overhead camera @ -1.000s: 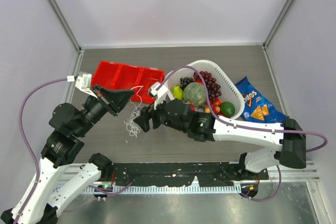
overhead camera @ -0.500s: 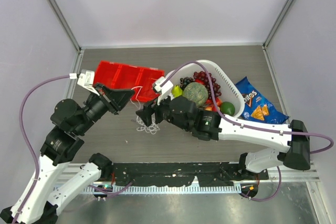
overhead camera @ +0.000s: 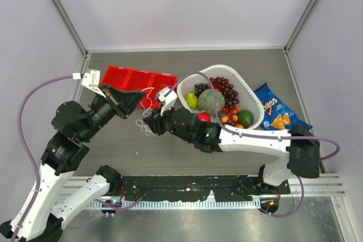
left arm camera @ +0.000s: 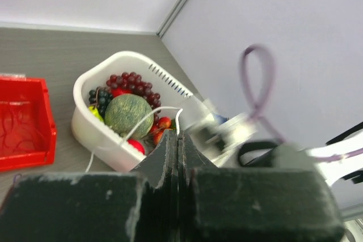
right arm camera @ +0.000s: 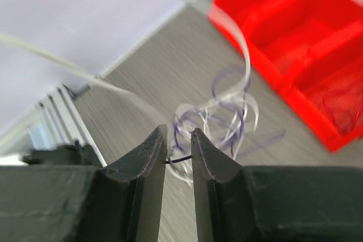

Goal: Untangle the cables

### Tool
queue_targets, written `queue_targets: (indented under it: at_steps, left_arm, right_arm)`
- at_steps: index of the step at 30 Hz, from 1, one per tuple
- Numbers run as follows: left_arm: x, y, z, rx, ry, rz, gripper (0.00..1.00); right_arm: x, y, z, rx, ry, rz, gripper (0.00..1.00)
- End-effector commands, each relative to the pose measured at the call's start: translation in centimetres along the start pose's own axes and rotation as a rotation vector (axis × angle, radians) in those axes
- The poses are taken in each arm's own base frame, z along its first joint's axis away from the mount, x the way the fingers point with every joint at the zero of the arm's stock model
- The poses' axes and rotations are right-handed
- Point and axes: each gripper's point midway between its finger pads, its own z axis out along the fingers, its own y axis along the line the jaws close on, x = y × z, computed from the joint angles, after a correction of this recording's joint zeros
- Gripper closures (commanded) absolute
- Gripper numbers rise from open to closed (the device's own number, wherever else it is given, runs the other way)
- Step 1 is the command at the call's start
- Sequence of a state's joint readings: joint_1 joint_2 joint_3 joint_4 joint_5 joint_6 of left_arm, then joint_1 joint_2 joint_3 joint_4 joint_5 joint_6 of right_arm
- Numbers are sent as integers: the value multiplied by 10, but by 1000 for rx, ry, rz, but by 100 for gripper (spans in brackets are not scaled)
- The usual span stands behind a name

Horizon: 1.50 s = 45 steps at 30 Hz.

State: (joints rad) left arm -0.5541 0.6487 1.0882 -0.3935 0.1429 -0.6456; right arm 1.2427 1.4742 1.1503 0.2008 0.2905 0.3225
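Note:
A small tangle of thin white and purplish cables [overhead camera: 146, 131] [right arm camera: 224, 111] hangs above the grey table from my left gripper. My left gripper [overhead camera: 139, 96] [left arm camera: 178, 134] is shut, and a white cable [left arm camera: 142, 118] runs out of its tip down toward the tangle. My right gripper [overhead camera: 150, 122] [right arm camera: 178, 131] is at the tangle's near edge. Its jaws stand a narrow gap apart, and one dark purplish strand crosses that gap without being pinched. Red cable loops [right arm camera: 340, 106] lie inside the bin.
A red divided bin [overhead camera: 136, 80] [right arm camera: 295, 32] sits at the back left. The white basket [overhead camera: 249, 92] [left arm camera: 130, 55] of fruit stands to the right, under the right arm. A blue chips bag [overhead camera: 278, 114] lies further right. Walls close the sides and back.
My right gripper has moved left and toward the back, onto the tangle, and its jaws have narrowed from wide open. The tangle shifted slightly. The left gripper stayed shut and rose a little.

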Motion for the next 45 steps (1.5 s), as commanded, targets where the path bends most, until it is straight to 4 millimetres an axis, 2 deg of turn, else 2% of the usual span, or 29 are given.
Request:
queue_targets:
  at_steps: [1,3,7,9,13,14,16,18,19,20,21,24,27,31,32,36,37,38,39,40,41,42,44,45]
  left_arm:
    - [-55,-37,-6,83,-134,50,100]
    - [-74,-47,-10,96,-173,77,100]
    - [-112,-67,-21,111,-259,129,100]
    - [-127,-74,-28,110,-299,145,100]
    - [-146,-83,-37,118,-357,156,100]
    - [-148,-85,-37,122,-364,157,100]
    - [-147,-85,-35,121,-355,155,100]
    - [-142,-80,-32,110,-338,154,100]
    - [-137,-77,-29,103,-327,153,100]
    - [-135,-75,-28,97,-322,152,100]
    - [-130,-71,-25,89,-307,145,100]
    - [-114,-59,-18,63,-264,139,100]
    - [-94,-43,-11,23,-202,146,100]
    - [-65,-26,-4,-5,-117,144,100]
    - [-56,-22,-1,-5,-89,142,100]
    - [-22,-22,5,61,27,136,100]
    - [-14,-22,7,76,57,133,100]
    - [-7,-23,7,92,84,128,100]
    - [-1,-23,7,107,105,127,100]
    - [6,-25,6,125,128,121,100]
    - [10,-29,5,157,143,119,100]
    - [14,-29,4,170,151,114,100]
    - [20,-31,4,200,161,102,100]
    - [23,-32,4,211,165,98,100]
  right_arm:
    - [57,-22,12,57,19,61,72]
    - [93,-41,11,100,72,61,73]
    - [126,-63,4,161,124,44,74]
    - [132,-68,0,176,130,54,73]
    - [130,-72,-7,181,132,44,69]
    - [129,-73,-10,185,141,38,62]
    - [120,-69,-15,172,148,22,55]
    - [106,-68,-24,170,142,11,50]
    - [92,-65,-30,161,116,12,48]
    - [89,-66,-36,164,125,1,44]
    - [75,-65,-42,159,99,-1,42]
    - [54,-64,-61,149,96,-30,36]
    - [28,-60,-83,123,62,-36,26]
    - [-8,-42,-98,34,10,-36,20]
    - [-21,-34,-101,-6,-11,-36,20]
    - [-46,-21,-104,-92,-22,-42,18]
    - [-52,-12,-105,-149,-19,-31,18]
    - [-58,-20,-103,-149,-23,-22,18]
    - [-61,-11,-105,-221,-9,-1,18]
    - [-69,-24,-101,-207,-22,14,18]
    - [-71,-16,-103,-284,-4,40,18]
    - [-69,-23,-99,-292,15,52,18]
    - [-75,-11,-98,-397,12,48,18]
    - [-72,-8,-98,-423,24,31,18]
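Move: The white-and-purple cable tangle hangs about 6 cm below the right hand, roughly 2 cm to its left and 1 cm ahead, close by its part-closed fingers. From the left hand, which already pinches the white cable, the tangle is some 19 cm down, 1 cm ahead and 2 cm left. From the right hand, the red tray lies about 37 cm ahead, 9 cm left; the fruit basket roughly 24 cm ahead, 27 cm right; both some 25 cm lower. With the cable still loosely between its fingers, the right hand drives down about 19 cm while the left, keeping its pinch, lifts 16 cm and tips its fingers up some 20 degrees. Then the right opens wide, lets go, and climbs past its starting height, ending about 11 cm farther right, away from the tangle. The left sinks back to its starting height. ##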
